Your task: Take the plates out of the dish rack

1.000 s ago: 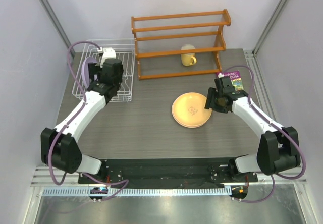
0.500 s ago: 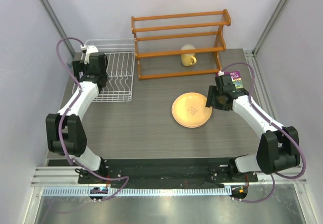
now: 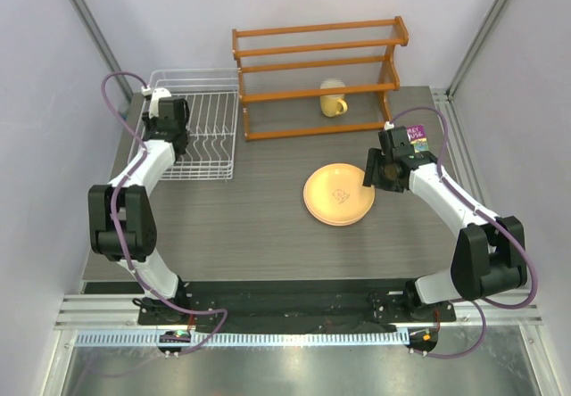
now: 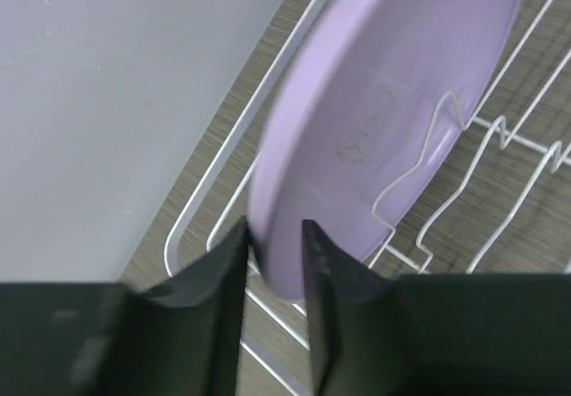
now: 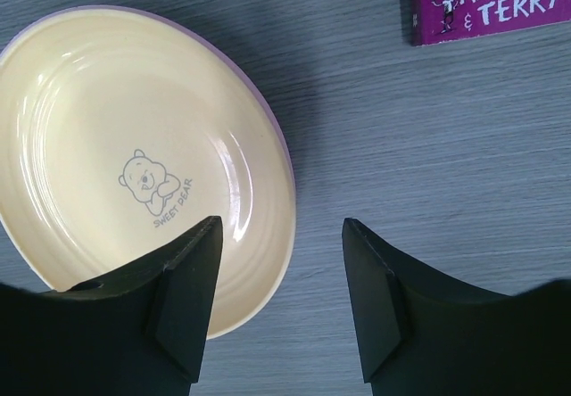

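The white wire dish rack (image 3: 207,137) stands at the back left. My left gripper (image 3: 169,121) is at its left side. In the left wrist view this gripper (image 4: 274,235) is shut on the lower rim of the lavender plate (image 4: 393,102), which stands on edge between the rack's wires (image 4: 190,202). From above, the gripper hides that plate. A yellow plate (image 3: 339,195) with a bear print lies flat on the table. A thin purple rim shows under it in the right wrist view (image 5: 134,155). My right gripper (image 3: 373,177) is open and empty above its right edge (image 5: 281,226).
An orange wooden slatted shelf (image 3: 317,79) stands at the back with a yellow mug (image 3: 333,99) on it. A purple book (image 3: 415,137) lies at the right, also in the right wrist view (image 5: 491,4). A grey wall runs close along the rack's left side.
My left gripper has moved from over the rack's middle to its left back part. My right gripper has shifted slightly towards the back beside the yellow plate.
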Controlling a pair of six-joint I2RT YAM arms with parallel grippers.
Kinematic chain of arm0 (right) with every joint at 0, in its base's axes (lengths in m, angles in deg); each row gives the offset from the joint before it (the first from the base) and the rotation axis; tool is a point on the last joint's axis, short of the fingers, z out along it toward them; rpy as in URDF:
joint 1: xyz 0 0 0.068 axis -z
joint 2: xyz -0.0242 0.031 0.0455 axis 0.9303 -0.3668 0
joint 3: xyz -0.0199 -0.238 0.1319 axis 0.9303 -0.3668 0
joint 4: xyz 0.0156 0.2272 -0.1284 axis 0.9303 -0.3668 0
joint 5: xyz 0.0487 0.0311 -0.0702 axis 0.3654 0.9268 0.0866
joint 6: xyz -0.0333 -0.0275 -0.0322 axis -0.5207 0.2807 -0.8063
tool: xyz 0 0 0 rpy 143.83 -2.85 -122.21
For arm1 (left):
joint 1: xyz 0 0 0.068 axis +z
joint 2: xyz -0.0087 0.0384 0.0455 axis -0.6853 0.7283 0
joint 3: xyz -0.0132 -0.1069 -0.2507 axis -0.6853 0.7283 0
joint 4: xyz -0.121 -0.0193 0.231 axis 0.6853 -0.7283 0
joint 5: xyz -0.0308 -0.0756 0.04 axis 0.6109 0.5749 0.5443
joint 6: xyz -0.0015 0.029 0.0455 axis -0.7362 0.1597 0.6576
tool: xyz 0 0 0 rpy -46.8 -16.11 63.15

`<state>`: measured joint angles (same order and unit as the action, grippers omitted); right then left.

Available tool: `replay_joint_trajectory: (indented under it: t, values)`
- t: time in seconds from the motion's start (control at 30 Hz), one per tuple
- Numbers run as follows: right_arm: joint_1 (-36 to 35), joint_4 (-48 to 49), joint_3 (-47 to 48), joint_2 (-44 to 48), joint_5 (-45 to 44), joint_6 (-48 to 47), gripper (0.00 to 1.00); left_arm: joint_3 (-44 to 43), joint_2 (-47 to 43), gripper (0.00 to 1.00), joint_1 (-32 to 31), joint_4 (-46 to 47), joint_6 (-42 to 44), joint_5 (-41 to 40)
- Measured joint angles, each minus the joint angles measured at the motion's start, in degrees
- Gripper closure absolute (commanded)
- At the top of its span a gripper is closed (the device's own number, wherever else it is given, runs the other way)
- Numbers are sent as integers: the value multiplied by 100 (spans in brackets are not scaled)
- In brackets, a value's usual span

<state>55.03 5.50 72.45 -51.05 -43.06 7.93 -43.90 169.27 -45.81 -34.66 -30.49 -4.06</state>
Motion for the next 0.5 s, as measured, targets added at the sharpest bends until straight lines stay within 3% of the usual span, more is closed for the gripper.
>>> replay_joint_trajectory:
  t: [0.1,0.5]
  values:
    - [9,4,0,-2,17,0,39,-37,-4,100,7,2,-2,-85]
    - [9,42,-13,-2,33,-2,39,-63,-22,100,42,-31,9,-179]
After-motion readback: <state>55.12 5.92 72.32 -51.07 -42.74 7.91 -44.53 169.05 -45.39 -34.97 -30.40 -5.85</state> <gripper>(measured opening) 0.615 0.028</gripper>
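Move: The left fingers, about a third open, straddle the near rim of the purple plate, whose middle lies some 8 cm straight ahead and 4 cm below. The dish rack's middle is about 10 cm to the right and 3 cm ahead; the plate stack on the table lies roughly 48 cm right and 12 cm back, both lower. From the right hand, the purple plate is about 58 cm left, 19 cm ahead and slightly higher. The left gripper, already down at the near rim of the purple plate, shuts almost fully in the first fifth of a second and pinches the thin rim between its fingertips. While closing, the hand shifts only about 1 cm left and up, turns hardly at all, and then stays there and keeps the pinch, its fingers still pointing forward, left and down. ##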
